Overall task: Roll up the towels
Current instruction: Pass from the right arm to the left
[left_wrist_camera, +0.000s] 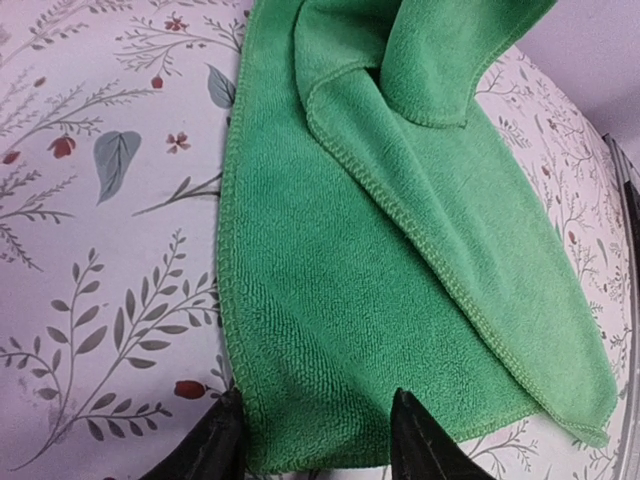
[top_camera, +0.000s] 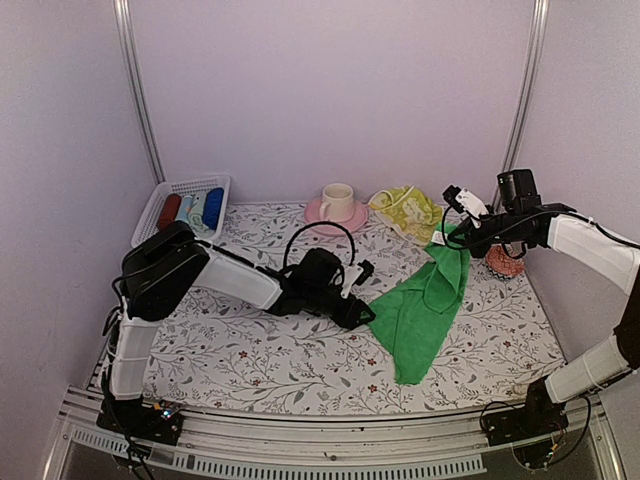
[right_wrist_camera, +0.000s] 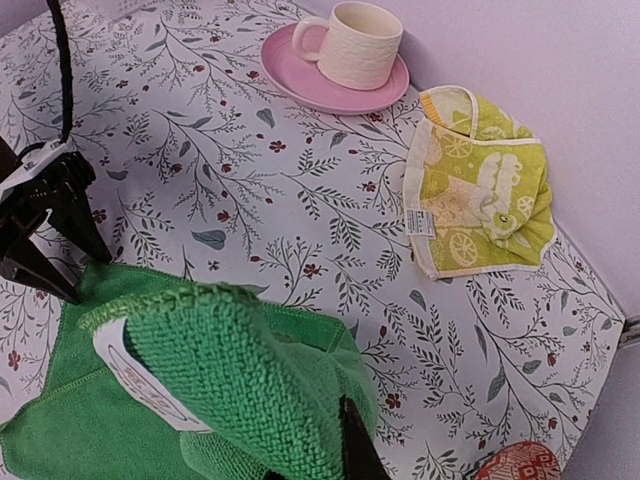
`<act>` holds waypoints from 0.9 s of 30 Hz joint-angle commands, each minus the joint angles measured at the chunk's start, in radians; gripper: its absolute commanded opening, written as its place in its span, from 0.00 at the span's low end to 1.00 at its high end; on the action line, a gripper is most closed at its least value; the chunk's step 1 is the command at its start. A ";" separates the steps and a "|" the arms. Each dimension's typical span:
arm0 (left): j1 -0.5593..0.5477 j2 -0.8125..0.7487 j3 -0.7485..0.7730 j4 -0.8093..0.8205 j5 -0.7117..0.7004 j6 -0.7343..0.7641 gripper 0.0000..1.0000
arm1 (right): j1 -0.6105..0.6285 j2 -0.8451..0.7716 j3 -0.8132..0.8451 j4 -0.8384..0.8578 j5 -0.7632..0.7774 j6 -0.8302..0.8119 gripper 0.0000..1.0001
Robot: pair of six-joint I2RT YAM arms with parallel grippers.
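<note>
The plain green towel hangs from its upper corner and trails down onto the floral table. My right gripper is shut on that raised corner; in the right wrist view the towel covers the jaws and only one dark finger shows. My left gripper is low at the towel's left edge. It is open, and its fingertips straddle the left corner of the towel. The pale yellow towel with green prints lies crumpled at the back, also visible in the right wrist view.
A pink saucer with a cream cup stands at the back centre. A white basket at back left holds dark red, pale blue and deep blue rolls. A red patterned object sits under the right arm.
</note>
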 commanded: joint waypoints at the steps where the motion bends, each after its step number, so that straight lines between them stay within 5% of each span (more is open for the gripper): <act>1: -0.015 0.014 -0.006 -0.106 -0.042 -0.011 0.49 | 0.004 -0.023 -0.011 0.019 0.009 0.010 0.03; 7: -0.018 0.042 0.023 -0.145 -0.082 -0.006 0.34 | 0.006 -0.023 -0.012 0.021 0.008 0.003 0.03; 20: -0.080 0.086 0.087 -0.288 -0.225 0.008 0.34 | 0.021 -0.028 -0.016 0.021 0.011 -0.001 0.03; 25: -0.085 0.089 0.071 -0.298 -0.246 -0.009 0.01 | 0.021 -0.037 -0.017 0.022 0.010 -0.002 0.03; 27: -0.087 0.091 0.069 -0.296 -0.247 -0.014 0.00 | 0.021 -0.036 -0.016 0.021 0.008 0.000 0.03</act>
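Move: The green towel's left corner lies at the left fingertips, between the half-open fingers, about 1 cm ahead, 1 cm to the right and 1 cm below. From this hand the yellow towel is some 30 cm ahead and 10 cm to the right, the mug about 31 cm ahead and 6 cm to the left. From the right hand, still holding the towel's raised end, that corner is about 6 cm back, 20 cm to the left and 18 cm below. The left hand sinks about 1 cm, tips some 10 degrees steeper and pinches the green towel's left corner shut. ##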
